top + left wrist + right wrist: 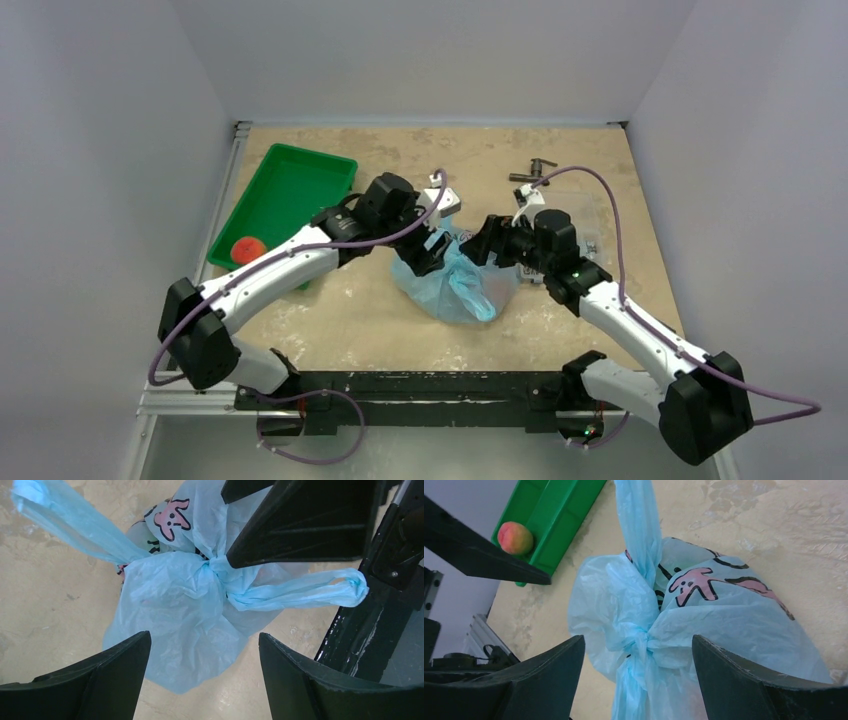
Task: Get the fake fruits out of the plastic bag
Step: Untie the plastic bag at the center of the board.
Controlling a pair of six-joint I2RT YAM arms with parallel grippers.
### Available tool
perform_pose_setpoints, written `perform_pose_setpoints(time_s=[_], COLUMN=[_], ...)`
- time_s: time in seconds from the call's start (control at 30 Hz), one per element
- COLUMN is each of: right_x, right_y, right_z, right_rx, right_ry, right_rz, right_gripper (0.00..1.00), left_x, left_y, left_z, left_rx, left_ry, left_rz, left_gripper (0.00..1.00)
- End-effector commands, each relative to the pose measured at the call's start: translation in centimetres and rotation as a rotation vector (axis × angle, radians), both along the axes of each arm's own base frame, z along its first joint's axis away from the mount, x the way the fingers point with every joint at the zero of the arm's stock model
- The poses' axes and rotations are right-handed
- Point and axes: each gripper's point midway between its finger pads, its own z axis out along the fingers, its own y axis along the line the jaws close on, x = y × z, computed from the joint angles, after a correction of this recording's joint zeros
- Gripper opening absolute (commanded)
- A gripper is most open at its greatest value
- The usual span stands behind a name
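Note:
The light-blue plastic bag (455, 288) lies mid-table, its handles tied in a knot (212, 565). Pink and dark print shows on it (694, 582). My left gripper (425, 250) hovers at the bag's left side, open, with a flap of bag (175, 605) below its wide jaws (204, 635). My right gripper (482, 245) comes from the right, open, its jaws (638, 637) standing to either side of the knot (641, 642) without pinching it. One red-peach fake fruit (247, 249) (515, 537) lies in the green tray. Any other fruits are hidden.
The green tray (290, 185) (559, 515) sits at the back left. A dark metal tool (532, 172) lies at the back right. The two grippers are close together above the bag; a right finger (300, 525) shows in the left wrist view.

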Motion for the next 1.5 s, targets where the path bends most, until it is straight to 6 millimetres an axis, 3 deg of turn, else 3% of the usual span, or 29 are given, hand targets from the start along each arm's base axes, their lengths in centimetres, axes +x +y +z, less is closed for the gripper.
perform_pose_setpoints(time_s=[0.0, 0.17, 0.37, 0.43, 0.53, 0.7, 1.13, 1.3, 1.37, 1.43, 1.47], right_x=[0.0, -0.3, -0.6, -0.8, -1.5, -1.8, -0.2, -0.1, -0.5, -0.7, -0.8], right_y=[0.8, 1.3, 1.4, 1.5, 1.9, 1.7, 2.6, 2.2, 1.9, 1.0, 0.3], right_z=[-0.2, -1.0, -2.0, -2.4, -2.9, -3.5, -3.8, -4.2, -4.0, -3.8, -3.6], right_rx=[-0.022, -0.052, -0.084, -0.09, -0.082, -0.098, -0.107, -0.072, -0.045, -0.019, 0.008], right_ry=[-0.01, -0.015, -0.018, -0.007, 0.001, 0.002, -0.01, -0.016, -0.015, -0.02, -0.022], right_rz=[-0.009, -0.021, -0.041, -0.034, -0.011, -0.014, -0.031, -0.07, -0.09, -0.145, -0.187], right_gripper=[0.75, 0.63, 0.55, 0.54, 0.53, 0.52, 0.5, 0.29, 0.18, 0.01, 0.0], left_x=[1.6, 3.1, 3.1, 2.9, 2.5, 2.1, 0.9, 2.0, 2.9, 4.4, 5.1], left_y=[-1.9, -2.4, -3.6, -3.9, -4.3, -4.5, -5.4, -4.4, -3.3, -1.6, -0.6], left_z=[-1.3, -3.4, -6.2, -6.9, -7.7, -7.6, -3.8, -3.2, -2.8, -2.6, -2.4], left_rx=[0.039, 0.075, 0.106, 0.119, 0.13, 0.137, -0.005, 0.003, 0.029, 0.058, 0.073], left_ry=[-0.001, 0.04, 0.134, 0.159, 0.184, 0.201, 0.135, 0.083, 0.045, -0.018, -0.051], left_rz=[0.061, 0.167, 0.199, 0.194, 0.179, 0.152, 0.049, 0.128, 0.2, 0.311, 0.377], left_gripper=[0.77, 0.63, 0.66, 0.56, 0.32, 0.01, 0.0, 0.0, 0.0, 0.0, 0.0])
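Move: The knot of the bag lies about 5 cm to the left hand's right, 1 cm ahead and some 9 cm below it; from the right hand it is about 4 cm left, 1 cm back and 7 cm down. The upright bag handle stands roughly 9 cm ahead of the knot and 3 cm left of it. The loose handle loop hangs about 7 cm back of the knot and 2 cm to its right. A clear parts box lies about 18 cm right of the right hand and 4 cm ahead. Down and slightly right, the left hand sinks nearly 10 cm to the near-left side of the knot, tilting its fingers, shuts fully on the film there and draws it back up about 4.5 cm. The right hand meanwhile eases down some 6 cm and a little left, waits half open, then shuts its fingers on the strand just under the knot, starting to rise. ##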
